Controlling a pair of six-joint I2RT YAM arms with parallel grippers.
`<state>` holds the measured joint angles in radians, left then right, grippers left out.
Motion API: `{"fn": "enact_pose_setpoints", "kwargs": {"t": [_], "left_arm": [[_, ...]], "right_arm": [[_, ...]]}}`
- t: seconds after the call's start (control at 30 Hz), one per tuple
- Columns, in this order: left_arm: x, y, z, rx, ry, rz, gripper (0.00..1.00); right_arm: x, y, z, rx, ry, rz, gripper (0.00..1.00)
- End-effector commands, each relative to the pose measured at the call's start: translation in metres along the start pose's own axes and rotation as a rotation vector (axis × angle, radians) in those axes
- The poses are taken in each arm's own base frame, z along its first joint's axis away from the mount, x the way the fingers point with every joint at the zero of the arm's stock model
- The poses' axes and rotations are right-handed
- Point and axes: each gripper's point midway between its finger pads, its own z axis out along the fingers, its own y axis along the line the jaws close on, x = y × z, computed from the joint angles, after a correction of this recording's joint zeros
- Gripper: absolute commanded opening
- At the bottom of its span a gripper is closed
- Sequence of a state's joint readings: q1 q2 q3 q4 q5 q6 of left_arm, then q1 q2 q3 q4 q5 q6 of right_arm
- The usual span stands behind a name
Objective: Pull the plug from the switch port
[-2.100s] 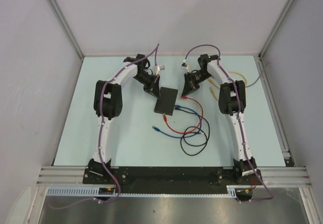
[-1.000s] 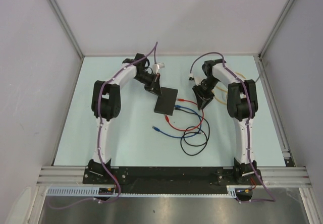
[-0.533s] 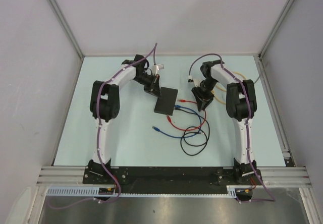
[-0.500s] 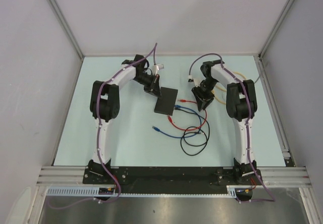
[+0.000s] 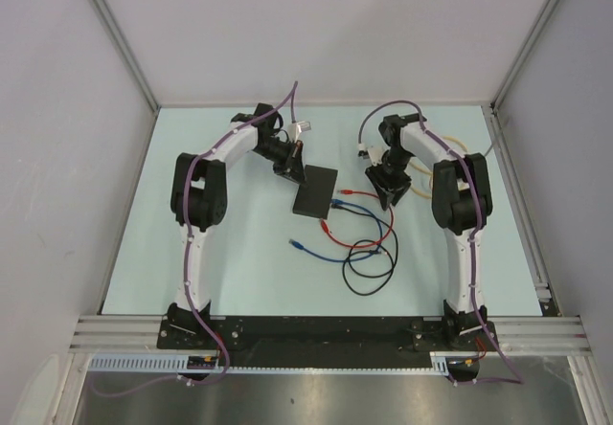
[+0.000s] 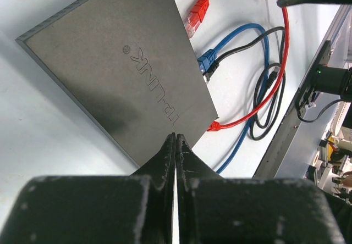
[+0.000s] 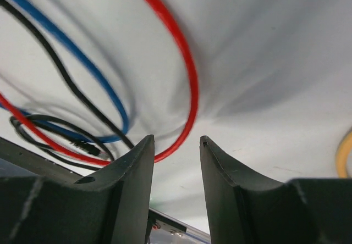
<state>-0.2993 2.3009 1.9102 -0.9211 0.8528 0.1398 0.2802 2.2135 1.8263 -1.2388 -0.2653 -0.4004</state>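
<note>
The switch (image 5: 316,192) is a flat black box in the middle of the table; it fills the left wrist view (image 6: 121,62). A blue plug (image 6: 205,62) and a black plug (image 6: 211,72) sit in its port edge. A red plug (image 6: 196,14) lies at that edge; I cannot tell if it is seated. My left gripper (image 5: 291,169) is shut and empty, its tips (image 6: 176,137) over the switch's far corner. My right gripper (image 5: 393,193) is open, right of the switch, low over the table. The red cable (image 7: 186,62) curves just past its fingertips (image 7: 176,139).
Red, blue and black cables (image 5: 369,243) loop on the table in front of the switch, with a loose blue plug (image 5: 297,245) and a red plug (image 5: 321,224). Blue (image 7: 82,62) and black cables run beside the red one. Yellow cables (image 5: 421,165) lie behind the right arm.
My right arm has swung farther to the right of the switch, still low over the table. My left arm has barely moved.
</note>
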Motion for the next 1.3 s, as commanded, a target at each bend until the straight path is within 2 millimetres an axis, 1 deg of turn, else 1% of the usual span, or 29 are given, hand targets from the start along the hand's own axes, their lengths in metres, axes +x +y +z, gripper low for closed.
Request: {"fn": "enact_pose_setpoints", "kwargs": {"t": [0.0, 0.07, 0.1, 0.23, 0.27, 0.3, 0.33, 0.37, 0.4, 0.43, 0.47, 0.5, 0.53, 0.57, 0.6, 0.67, 0.7, 0.77, 0.83, 0.97, 1.0, 1.03, 1.07, 1.1, 1.13, 1.17, 1.23, 1.27], "left_arm": [[-0.015, -0.022, -0.012, 0.024, -0.05, 0.06, 0.01], [-0.014, -0.021, -0.012, 0.025, -0.048, 0.058, 0.01], [-0.014, -0.021, -0.011, 0.025, -0.047, 0.057, 0.01], [-0.015, -0.02, -0.011, 0.022, -0.047, 0.052, 0.01], [-0.014, -0.018, -0.01, 0.018, -0.043, 0.05, 0.01], [-0.014, -0.018, -0.01, 0.017, -0.045, 0.052, 0.01], [-0.014, -0.018, -0.01, 0.017, -0.045, 0.054, 0.01], [-0.014, -0.017, -0.01, 0.01, -0.044, 0.054, 0.01], [-0.014, -0.017, -0.01, 0.011, -0.042, 0.055, 0.01], [-0.013, -0.016, -0.01, 0.01, -0.04, 0.052, 0.01], [-0.011, -0.015, -0.009, 0.009, -0.035, 0.048, 0.01], [-0.011, -0.015, -0.009, 0.008, -0.034, 0.048, 0.01], [-0.011, -0.015, -0.009, 0.008, -0.034, 0.048, 0.01], [-0.011, -0.015, -0.009, 0.008, -0.034, 0.048, 0.01], [-0.011, -0.014, -0.008, 0.006, -0.034, 0.048, 0.01], [-0.011, -0.014, -0.008, 0.006, -0.034, 0.047, 0.01], [-0.012, -0.014, -0.008, 0.006, -0.036, 0.049, 0.01], [-0.013, -0.013, -0.008, 0.003, -0.036, 0.047, 0.01], [-0.012, -0.013, -0.007, 0.005, -0.034, 0.043, 0.01], [-0.012, -0.013, -0.008, 0.002, -0.033, 0.045, 0.01], [-0.012, -0.013, -0.008, 0.004, -0.032, 0.046, 0.01], [-0.012, -0.013, -0.008, 0.004, -0.031, 0.046, 0.01], [-0.011, -0.013, -0.008, 0.004, -0.031, 0.046, 0.01], [-0.011, -0.013, -0.008, 0.004, -0.03, 0.045, 0.01], [-0.011, -0.013, -0.008, 0.004, -0.03, 0.042, 0.01], [-0.011, -0.013, -0.007, 0.005, -0.03, 0.04, 0.01], [-0.012, -0.012, -0.007, 0.005, -0.031, 0.042, 0.01], [-0.012, -0.012, -0.007, 0.005, -0.031, 0.04, 0.01]], "right_arm": [[0.01, -0.019, 0.007, 0.046, 0.048, 0.027, 0.43], [0.009, -0.019, 0.008, 0.037, 0.049, 0.028, 0.42], [0.01, -0.018, 0.011, 0.031, 0.057, 0.029, 0.4], [0.013, -0.011, 0.023, -0.002, 0.094, 0.019, 0.38], [0.012, -0.008, 0.025, -0.011, 0.099, 0.011, 0.35], [0.01, -0.006, 0.025, -0.016, 0.095, 0.0, 0.29], [0.01, -0.002, 0.024, -0.033, 0.093, -0.006, 0.25], [0.005, 0.002, 0.022, -0.037, 0.083, -0.016, 0.22], [0.005, 0.005, 0.02, -0.05, 0.083, -0.026, 0.15], [0.003, 0.011, 0.017, -0.079, 0.069, -0.033, 0.12], [0.002, 0.016, 0.011, -0.09, 0.053, -0.044, 0.1], [0.001, 0.02, 0.006, -0.104, 0.046, -0.049, 0.05], [0.001, 0.024, 0.004, -0.121, 0.035, -0.054, 0.04], [-0.001, 0.027, -0.005, -0.121, 0.01, -0.063, 0.02], [-0.002, 0.03, -0.01, -0.124, -0.006, -0.07, 0.01], [-0.005, 0.035, -0.019, -0.13, -0.04, -0.081, 0.0], [-0.008, 0.039, -0.028, -0.13, -0.069, -0.091, 0.0], [-0.013, 0.043, -0.037, -0.132, -0.102, -0.097, 0.0], [-0.018, 0.043, -0.045, -0.1, -0.124, -0.1, 0.0], [-0.019, 0.033, -0.056, -0.029, -0.137, -0.104, 0.0], [-0.015, 0.034, -0.06, -0.043, -0.129, -0.105, 0.0], [-0.016, 0.035, -0.065, -0.083, -0.15, -0.094, 0.0], [-0.022, 0.036, -0.076, -0.099, -0.184, -0.101, 0.0], [-0.021, 0.036, -0.081, -0.126, -0.191, -0.096, 0.0], [-0.025, 0.04, -0.087, -0.167, -0.223, -0.091, 0.0], [-0.026, 0.031, -0.093, -0.179, -0.251, -0.067, 0.0], [-0.034, 0.025, -0.102, -0.221, -0.311, -0.037, 0.0], [-0.036, 0.011, -0.102, -0.228, -0.322, 0.002, 0.0]]}}
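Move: The stretch of red cable that the open right fingers will shut on lies about 2 cm back from that hand, level sideways, some 3 cm below. Its near plug lies 12 cm to the hand's left and 3 cm ahead, the blue plug 14 cm left and level, the switch's middle 20 cm left and 3 cm ahead. From the left hand, that stretch is about 23 cm right, 8 cm back, 6 cm lower. The right hand sinks about 2.5 cm and edges to its right, then draws back a little and left over the red cable while its fingers close and pinch the cable in mid-length. Keeping that pinch, it lifts about 10 cm off the table, swinging some 4 cm forward with a smaller drift left and, late on, a tilt of roughly 15 degrees, while the left hand stays still with shut fingertips at the switch. ##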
